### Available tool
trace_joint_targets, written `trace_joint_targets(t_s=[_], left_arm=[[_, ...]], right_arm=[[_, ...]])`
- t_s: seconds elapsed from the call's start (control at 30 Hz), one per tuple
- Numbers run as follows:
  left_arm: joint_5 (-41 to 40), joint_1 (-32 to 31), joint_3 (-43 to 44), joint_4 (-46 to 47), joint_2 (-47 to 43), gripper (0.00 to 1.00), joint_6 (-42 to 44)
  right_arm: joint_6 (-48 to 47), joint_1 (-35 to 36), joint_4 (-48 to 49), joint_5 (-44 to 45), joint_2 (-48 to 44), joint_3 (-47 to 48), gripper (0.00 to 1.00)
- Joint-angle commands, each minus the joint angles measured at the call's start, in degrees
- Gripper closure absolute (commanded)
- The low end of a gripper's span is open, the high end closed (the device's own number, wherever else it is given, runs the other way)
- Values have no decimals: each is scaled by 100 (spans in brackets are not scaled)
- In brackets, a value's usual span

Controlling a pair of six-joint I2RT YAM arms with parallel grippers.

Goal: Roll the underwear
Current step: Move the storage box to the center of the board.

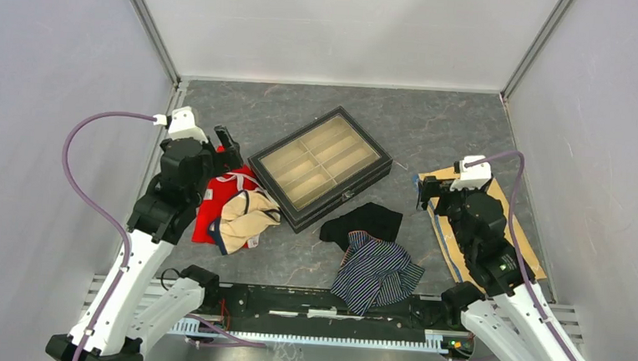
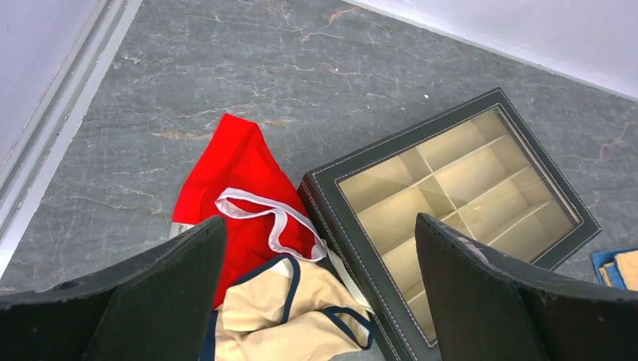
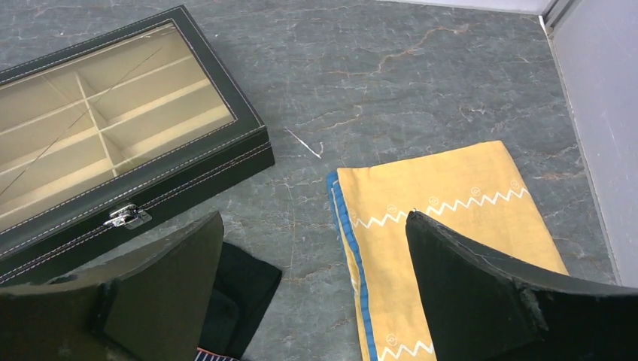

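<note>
The navy striped underwear (image 1: 377,272) lies crumpled at the near middle of the table, and only a sliver of the striped underwear (image 3: 214,353) shows in the right wrist view. The black underwear (image 1: 363,223) lies just behind it, touching it, and the black underwear (image 3: 244,289) also shows beside the right gripper's left finger. My right gripper (image 1: 425,191) (image 3: 314,216) hangs open and empty over the tan cloth's edge, right of both pieces. On the left, my left gripper (image 1: 226,141) (image 2: 320,219) is open and empty above a separate heap of clothes.
A black compartment box (image 1: 339,200) (image 2: 391,147) (image 3: 188,180) with a clear lid sits mid-table. Red briefs (image 1: 218,199) (image 2: 241,165) and cream navy-trimmed briefs (image 1: 246,218) (image 2: 301,316) lie against its left side. A tan zigzag-stitched cloth (image 1: 450,239) (image 3: 444,188) lies at the right under my right arm.
</note>
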Motion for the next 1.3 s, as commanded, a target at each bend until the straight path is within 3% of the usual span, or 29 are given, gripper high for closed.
trace_joint_targets(t_s=[0.0, 0.13, 0.3, 0.43, 0.67, 0.77, 1.0, 1.17, 1.27], left_arm=[[-298, -13, 120, 145, -57, 0, 207], [-405, -13, -339, 553, -462, 0, 381], [-303, -13, -700, 725, -612, 0, 371], [-92, 6, -810, 737, -663, 0, 361], [-472, 89, -847, 550, -483, 0, -234], [-440, 114, -779, 380, -260, 0, -461], [397, 110, -1020, 438, -111, 0, -1026], [1204, 110, -1601, 951, -171, 0, -1541], [1275, 104, -1691, 1006, -131, 1, -1579]], right_arm=[[217, -31, -33, 189, 6, 39, 2], [456, -26, -333, 420, 245, 203, 2], [298, -23, -564, -109, 481, 406, 2], [233, -28, -175, -464, 241, 136, 2], [431, 13, 14, -1507, 970, 305, 2], [532, 215, 27, -1568, 1233, 265, 2], [524, 836, 229, -1752, 1791, -24, 2], [759, 885, 869, -2073, 1937, -378, 2], [851, 895, 1169, -2467, 2122, -408, 2]])
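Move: The storage box lies between the hands. From the left hand its middle is about 21 cm right, 8 cm ahead and 22 cm below; the red underwear is roughly 5 cm left and 1 cm ahead, and the cream pair 2 cm right and 4 cm back, both some 25 cm down. From the right hand the box is about 25 cm left, 11 cm ahead and 17 cm down; the black underwear is 12 cm left and 1 cm back, the striped pair 8 cm left and 13 cm back, both some 20 cm lower. Both open hands close in on the storage box without reaching it. The right sweeps left about 11 cm while sinking nearly as far, tipping down and turning counter-clockwise, each over 20 degrees, to hover above the black underwear on the clasp side. The left mostly sinks, some 10 cm, then eases right towards the box's left end, its left side rolling down. ##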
